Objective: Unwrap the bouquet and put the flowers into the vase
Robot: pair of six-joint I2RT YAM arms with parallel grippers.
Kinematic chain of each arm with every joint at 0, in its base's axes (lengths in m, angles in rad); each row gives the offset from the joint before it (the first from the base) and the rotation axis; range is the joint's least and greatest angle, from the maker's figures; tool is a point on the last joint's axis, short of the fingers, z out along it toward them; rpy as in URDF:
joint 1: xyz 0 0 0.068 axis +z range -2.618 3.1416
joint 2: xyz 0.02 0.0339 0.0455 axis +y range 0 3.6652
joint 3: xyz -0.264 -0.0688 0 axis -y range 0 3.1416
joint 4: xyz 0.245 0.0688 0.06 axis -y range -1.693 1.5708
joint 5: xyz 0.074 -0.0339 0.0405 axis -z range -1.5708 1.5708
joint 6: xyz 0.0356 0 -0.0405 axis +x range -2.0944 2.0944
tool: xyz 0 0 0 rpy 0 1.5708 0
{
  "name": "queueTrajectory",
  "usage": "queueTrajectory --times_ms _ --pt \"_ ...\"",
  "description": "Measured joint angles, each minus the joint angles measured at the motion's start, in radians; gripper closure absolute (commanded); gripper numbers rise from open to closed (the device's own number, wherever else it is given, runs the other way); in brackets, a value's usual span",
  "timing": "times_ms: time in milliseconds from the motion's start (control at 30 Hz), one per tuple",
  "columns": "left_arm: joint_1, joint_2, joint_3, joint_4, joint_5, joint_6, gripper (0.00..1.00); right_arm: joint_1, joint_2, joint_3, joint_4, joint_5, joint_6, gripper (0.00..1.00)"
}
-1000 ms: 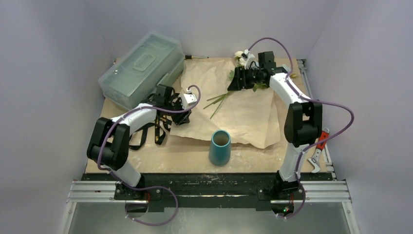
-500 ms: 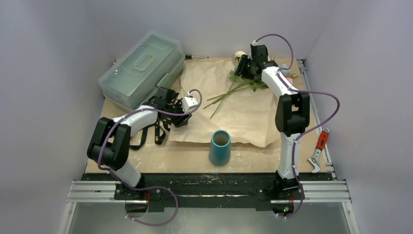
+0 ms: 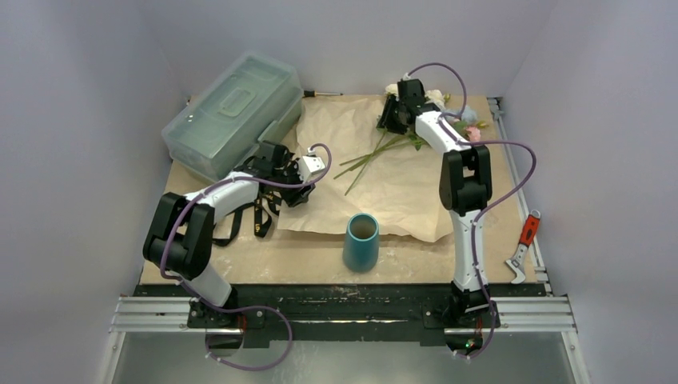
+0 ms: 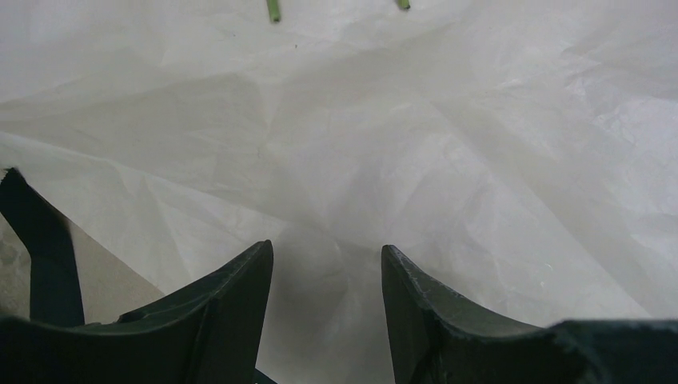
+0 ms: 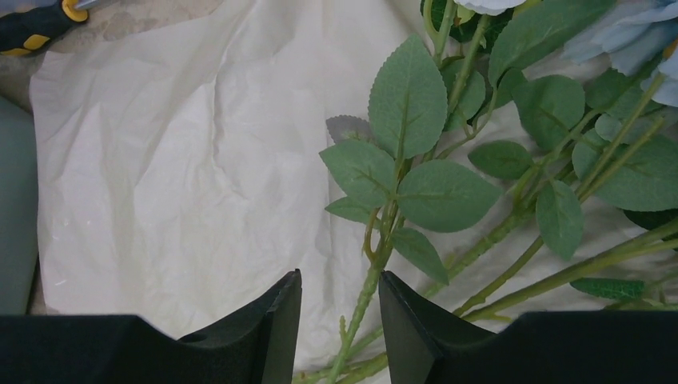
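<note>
The bouquet's tan paper (image 3: 376,176) lies spread flat on the table, with the flowers (image 3: 448,120) loose on its far right corner. Their green stems (image 3: 364,160) point toward the middle. My right gripper (image 3: 396,114) hangs over the stems just below the blooms. In the right wrist view its jaws (image 5: 340,276) stand open around one leafy stem (image 5: 364,292) without squeezing it; pale blue blossoms (image 5: 632,40) show at the upper right. My left gripper (image 3: 300,190) stands open over the paper's left edge (image 4: 440,120), nothing between its fingers. The teal vase (image 3: 360,242) stands upright in front of the paper.
A translucent grey-green toolbox (image 3: 232,112) sits at the back left. Black ribbon (image 3: 256,212) lies under the left arm. A screwdriver (image 3: 320,94) lies behind the paper, and a red-handled adjustable wrench sits at the right edge.
The right arm has swung left and further back, and its gripper has settled over the stems with its jaws narrowing. The left gripper has stayed put.
</note>
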Motion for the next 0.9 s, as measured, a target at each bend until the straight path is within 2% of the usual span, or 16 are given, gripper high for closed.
queueTrajectory --times_ms 367,667,833,900 --pt "0.0 0.0 0.028 -0.002 -0.016 -0.009 0.47 0.001 0.103 0.046 0.014 0.008 0.007 0.6" --pt "0.0 0.0 0.029 -0.002 -0.023 -0.009 0.47 0.005 0.111 0.048 0.017 -0.002 0.014 0.88" --pt "0.0 0.0 0.034 -0.002 -0.024 -0.009 0.47 0.005 0.092 0.034 0.016 -0.033 0.039 0.93" --pt "0.0 0.0 0.038 -0.002 -0.024 -0.009 0.47 0.005 0.07 0.018 0.016 -0.047 0.049 1.0"
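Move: The leafy stem to be gripped crosses about 5 cm below the right hand and 1 cm ahead, neither left nor right of it. Its white rose lies roughly 10 cm ahead, the blue flowers some 17 cm to the right and 1 cm ahead; the vase stands about 35 cm back and 5 cm to the left. From the left hand, that stem is some 23 cm ahead and 18 cm right. The right hand sinks about 4.5 cm onto the leafy stem, pinches it, then starts up some 1.5 cm. ##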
